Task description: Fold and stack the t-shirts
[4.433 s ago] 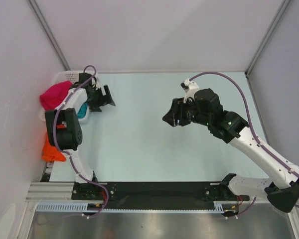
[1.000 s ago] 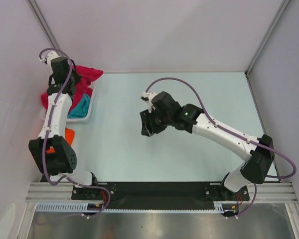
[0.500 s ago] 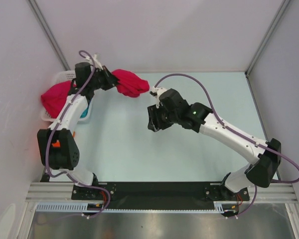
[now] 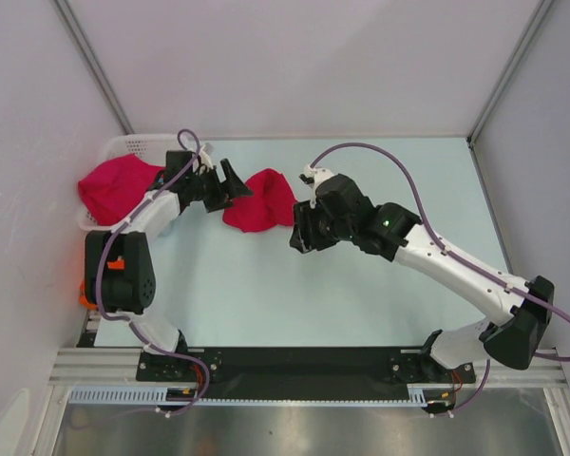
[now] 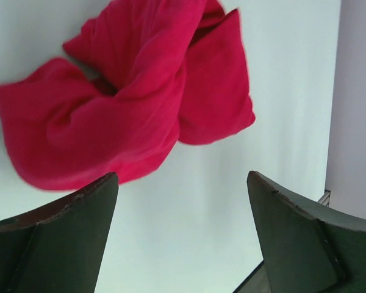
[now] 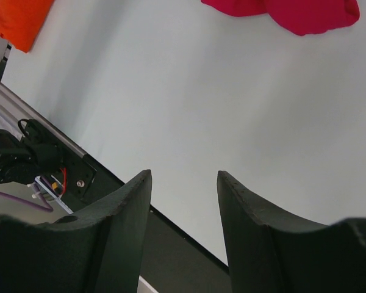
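One crimson t-shirt (image 4: 259, 201) lies crumpled on the table left of centre, also seen in the left wrist view (image 5: 128, 104) and at the top edge of the right wrist view (image 6: 293, 12). My left gripper (image 4: 236, 183) (image 5: 183, 183) stands open just left of it, jaws wide apart and empty, the cloth free of both fingers. A second crimson t-shirt (image 4: 114, 185) is heaped over the basket. An orange t-shirt (image 4: 84, 294) (image 6: 18, 21) peeks out at the far left. My right gripper (image 4: 302, 233) (image 6: 184, 177) hovers open and empty right of the dropped shirt.
A white lattice basket (image 4: 138, 144) stands at the back left corner against the wall. The black rail with the arm bases (image 4: 304, 363) runs along the near edge. Walls close in the left, back and right sides.
The left arm swung the crimson t-shirt from the basket out over the table and opened; the shirt now lies loose on the table. The right gripper moved left, then drifted slightly back right.
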You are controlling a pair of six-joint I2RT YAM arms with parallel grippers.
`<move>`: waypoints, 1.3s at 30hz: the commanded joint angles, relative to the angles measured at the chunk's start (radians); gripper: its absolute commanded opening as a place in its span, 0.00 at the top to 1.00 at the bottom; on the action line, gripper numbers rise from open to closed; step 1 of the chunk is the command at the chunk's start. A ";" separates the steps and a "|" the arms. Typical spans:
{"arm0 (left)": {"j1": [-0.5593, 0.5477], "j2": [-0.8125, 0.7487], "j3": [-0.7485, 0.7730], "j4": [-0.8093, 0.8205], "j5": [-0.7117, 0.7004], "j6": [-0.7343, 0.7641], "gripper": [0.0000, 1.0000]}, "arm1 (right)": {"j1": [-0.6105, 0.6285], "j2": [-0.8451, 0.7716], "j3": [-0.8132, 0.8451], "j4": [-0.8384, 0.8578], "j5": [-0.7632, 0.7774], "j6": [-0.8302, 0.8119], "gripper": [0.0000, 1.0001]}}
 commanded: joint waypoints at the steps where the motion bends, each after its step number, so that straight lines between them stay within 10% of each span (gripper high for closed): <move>1: -0.002 -0.107 -0.048 -0.036 -0.035 -0.013 0.09 | 0.010 -0.029 -0.040 0.057 0.027 0.048 0.47; 29: -0.193 -0.001 -0.045 -0.031 -0.119 -0.066 0.10 | -0.316 0.773 0.593 0.060 -0.062 -0.195 0.43; 39: -0.245 -0.009 -0.045 -0.094 -0.346 -0.024 0.10 | -0.349 0.955 0.756 0.083 -0.202 -0.153 0.44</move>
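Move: The red t-shirt lies crumpled on the table. Its middle is about 10 cm ahead of the left hand, 4 cm to its right and 13 cm below. From the right hand it is some 29 cm ahead, 11 cm to the left and 24 cm down. The white basket stands about 13 cm ahead of the left hand and 31 cm to its left; the orange cloth is roughly 15 cm behind that hand and 35 cm to its left. No contact shows: both hands close in on the red t-shirt with open fingers. The right sinks slightly, then sweeps some 25 cm forward while dropping about 15 cm, to above the shirt's right side, turning about 10 degrees clockwise. The left eases back, then right, sinking all the while, about 6 cm each way, to hover by the shirt's near edge, fingers tipping slightly further down. ##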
